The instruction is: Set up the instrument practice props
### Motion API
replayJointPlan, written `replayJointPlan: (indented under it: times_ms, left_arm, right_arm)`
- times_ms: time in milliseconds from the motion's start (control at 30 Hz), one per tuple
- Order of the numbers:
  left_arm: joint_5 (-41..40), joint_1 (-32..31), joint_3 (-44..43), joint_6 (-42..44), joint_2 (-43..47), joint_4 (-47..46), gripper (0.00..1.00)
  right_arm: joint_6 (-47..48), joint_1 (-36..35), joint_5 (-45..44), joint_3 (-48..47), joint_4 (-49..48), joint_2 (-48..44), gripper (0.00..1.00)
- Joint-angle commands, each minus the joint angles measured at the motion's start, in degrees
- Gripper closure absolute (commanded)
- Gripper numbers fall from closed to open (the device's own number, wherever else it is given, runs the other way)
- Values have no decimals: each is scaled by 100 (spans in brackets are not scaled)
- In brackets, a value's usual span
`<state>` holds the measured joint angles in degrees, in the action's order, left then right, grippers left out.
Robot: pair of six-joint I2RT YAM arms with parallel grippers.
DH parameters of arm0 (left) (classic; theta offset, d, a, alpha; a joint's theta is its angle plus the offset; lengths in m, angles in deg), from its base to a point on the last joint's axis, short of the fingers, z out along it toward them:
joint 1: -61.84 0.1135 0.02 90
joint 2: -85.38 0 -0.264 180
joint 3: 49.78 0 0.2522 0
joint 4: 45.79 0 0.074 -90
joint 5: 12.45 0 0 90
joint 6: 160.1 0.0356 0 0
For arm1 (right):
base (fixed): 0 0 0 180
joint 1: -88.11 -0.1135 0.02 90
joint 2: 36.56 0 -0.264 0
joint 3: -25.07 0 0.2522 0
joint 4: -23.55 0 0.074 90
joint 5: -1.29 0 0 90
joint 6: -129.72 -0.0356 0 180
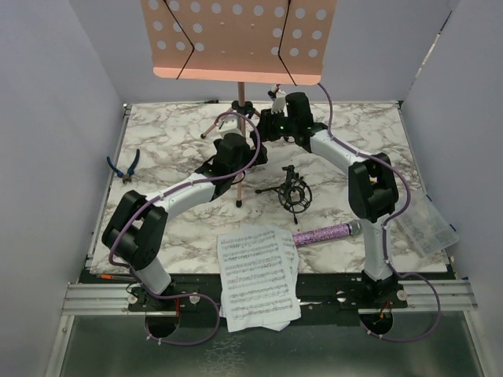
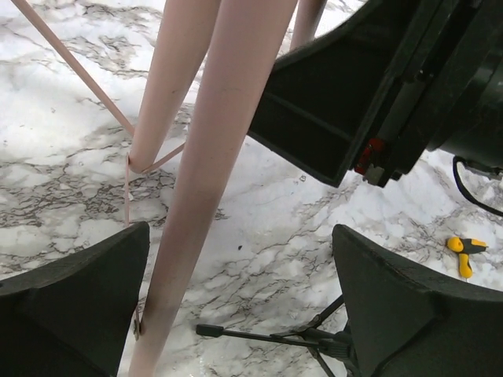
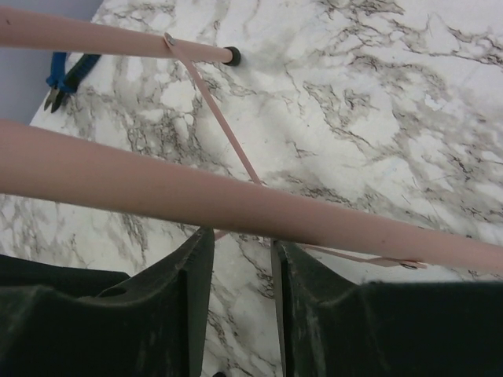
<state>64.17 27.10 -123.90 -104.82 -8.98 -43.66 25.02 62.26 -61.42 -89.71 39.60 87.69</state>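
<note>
The pink perforated music stand [image 1: 236,35] stands on its tripod at the back of the marble table. My left gripper [image 1: 240,161] is wide open around its front leg [image 2: 204,196], which runs close to the left finger [image 2: 71,306] without being clamped. My right gripper [image 3: 240,243] sits above the table by the stand's pole, jaws a little apart and empty, with a pink tube [image 3: 236,196] crossing just past the fingertips. The small black shock-mount [image 1: 295,194] stands right of the leg. The glittery purple microphone [image 1: 326,233] lies nearer. White sheet-music pages [image 1: 258,275] overhang the front edge.
Blue-handled pliers [image 1: 126,166] lie at the left edge, also seen as pliers [image 3: 67,75] in the right wrist view. A clear plastic box [image 1: 428,224] lies at the right edge. A small yellow tool [image 2: 464,250] lies on the marble. Grey walls enclose the table.
</note>
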Motion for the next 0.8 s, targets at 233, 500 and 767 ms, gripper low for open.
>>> replayJointPlan:
  times_ms: [233, 500, 767]
  left_arm:
    - [-484, -77, 99, 315, 207, 1634, 1]
    - [-1143, -77, 58, 544, 408, 1867, 1]
    - [-441, -68, 300, 440, 409, 1916, 1]
  right_arm:
    - [-83, -17, 128, 907, -175, -817, 48]
    - [-211, -17, 294, 1353, -503, -1120, 42]
    - [-234, -21, 151, 2004, -681, -1811, 40]
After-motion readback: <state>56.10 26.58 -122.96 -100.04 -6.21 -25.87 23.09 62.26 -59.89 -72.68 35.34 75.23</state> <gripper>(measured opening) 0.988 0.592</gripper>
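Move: The stand's front leg passes near the open left gripper's left finger, its middle about 2 cm left, 4 cm back and 5 cm below the hand; the left rear foot is some 9 cm ahead, 13 cm left and 15 cm down. From the right hand, that front leg lies 13 cm back, 8 cm left, slightly lower. The right rear leg crosses just off its fingertips, 2 cm ahead and left, and the black shock mount 16 cm back, 9 cm right, 13 cm lower. Bring the left gripper about 5 cm left, sinking nearly as far and easing back down along the front leg, fingers still wide open around it; roll its left side up some 15 degrees and tip the fingers down a little. Meanwhile open the right fingers further and draw that hand back about 5 cm, slightly right, clear of the right rear leg. ##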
